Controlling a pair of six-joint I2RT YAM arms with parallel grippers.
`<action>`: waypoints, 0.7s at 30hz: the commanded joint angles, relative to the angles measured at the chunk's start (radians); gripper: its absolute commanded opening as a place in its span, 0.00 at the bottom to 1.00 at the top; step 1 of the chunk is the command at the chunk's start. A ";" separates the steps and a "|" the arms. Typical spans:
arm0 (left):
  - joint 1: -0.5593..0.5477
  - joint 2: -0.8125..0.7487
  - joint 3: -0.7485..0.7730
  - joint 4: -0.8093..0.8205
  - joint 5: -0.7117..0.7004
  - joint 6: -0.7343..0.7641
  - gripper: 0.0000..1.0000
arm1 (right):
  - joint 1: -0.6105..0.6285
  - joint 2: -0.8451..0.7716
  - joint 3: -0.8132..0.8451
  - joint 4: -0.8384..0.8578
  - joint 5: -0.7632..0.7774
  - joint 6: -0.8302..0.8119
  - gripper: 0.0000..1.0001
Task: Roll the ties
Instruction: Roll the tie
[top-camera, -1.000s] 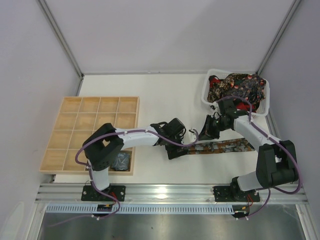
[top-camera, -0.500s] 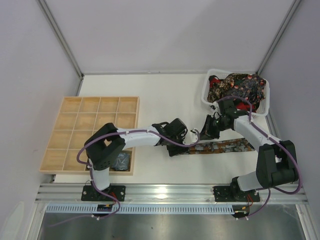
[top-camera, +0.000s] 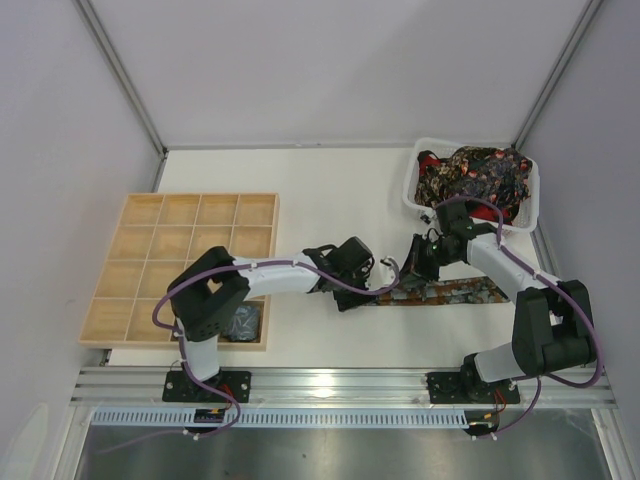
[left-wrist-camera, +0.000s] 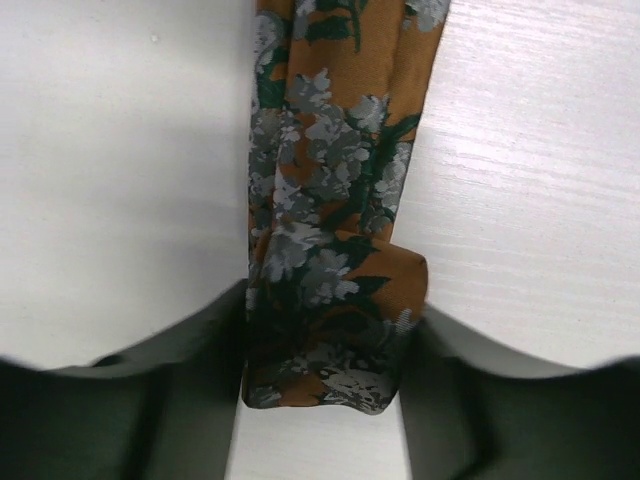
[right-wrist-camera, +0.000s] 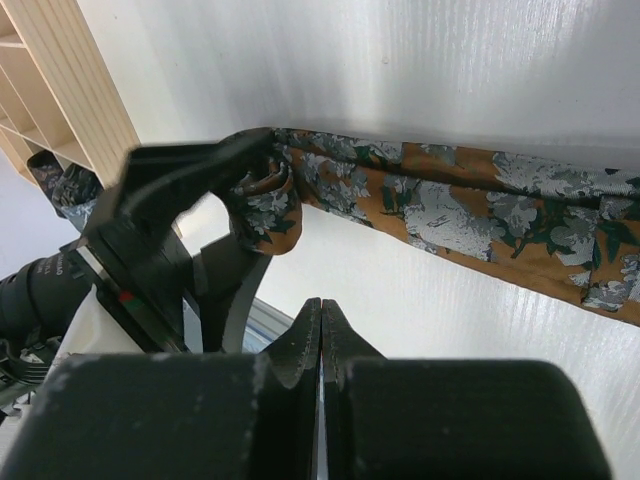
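A brown tie (top-camera: 450, 292) with grey and green flowers lies flat across the table in front of the right arm. Its left end is folded over and sits between the fingers of my left gripper (top-camera: 368, 285), which is about half open. My right gripper (top-camera: 418, 268) hovers just above the tie's left part, shut with nothing in it (right-wrist-camera: 322, 310). In the right wrist view the tie (right-wrist-camera: 450, 210) runs across the table to the left gripper (right-wrist-camera: 245, 195). More ties (top-camera: 475, 172) are heaped in the basket.
The white mesh basket (top-camera: 411, 192) stands at the back right, close behind the right arm. A pale wooden grid tray (top-camera: 180, 212) lies at the left, with one small dark coil (top-camera: 243, 322) in its near right cell.
My left gripper's jaws have closed in on the folded end of the tie. The right gripper stays shut, and both arms have hardly moved.
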 joint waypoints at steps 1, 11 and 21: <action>0.001 -0.020 -0.031 -0.024 -0.017 0.002 0.64 | -0.003 -0.022 -0.002 0.017 -0.022 0.008 0.00; 0.077 -0.306 -0.094 0.062 0.083 -0.142 0.95 | 0.008 -0.008 0.012 0.023 -0.028 0.011 0.00; 0.290 -0.647 -0.197 0.148 0.143 -0.630 1.00 | 0.189 0.110 0.070 0.158 -0.034 0.128 0.00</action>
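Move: The rolled end of the tie sits between my left fingertips, practically at the hand point. The flat strip runs off to the right, its middle about 20 cm right and level; the white basket is roughly 27 cm ahead and 29 cm right, and the wooden tray's middle some 39 cm left and 6 cm ahead. From my right hand, that rolled end lies around 12 cm left, 2 cm back and 8 cm below. I spread my half-open left fingers wide and ease about 2 cm left off the rolled end, then rise fast, nearly 20 cm up in all, drifting left and forward while the fingers swing up from steeply down to point more to the right. Late on, my right hand, fingers still shut, slides some 4 cm left towards the roll above the strip. ##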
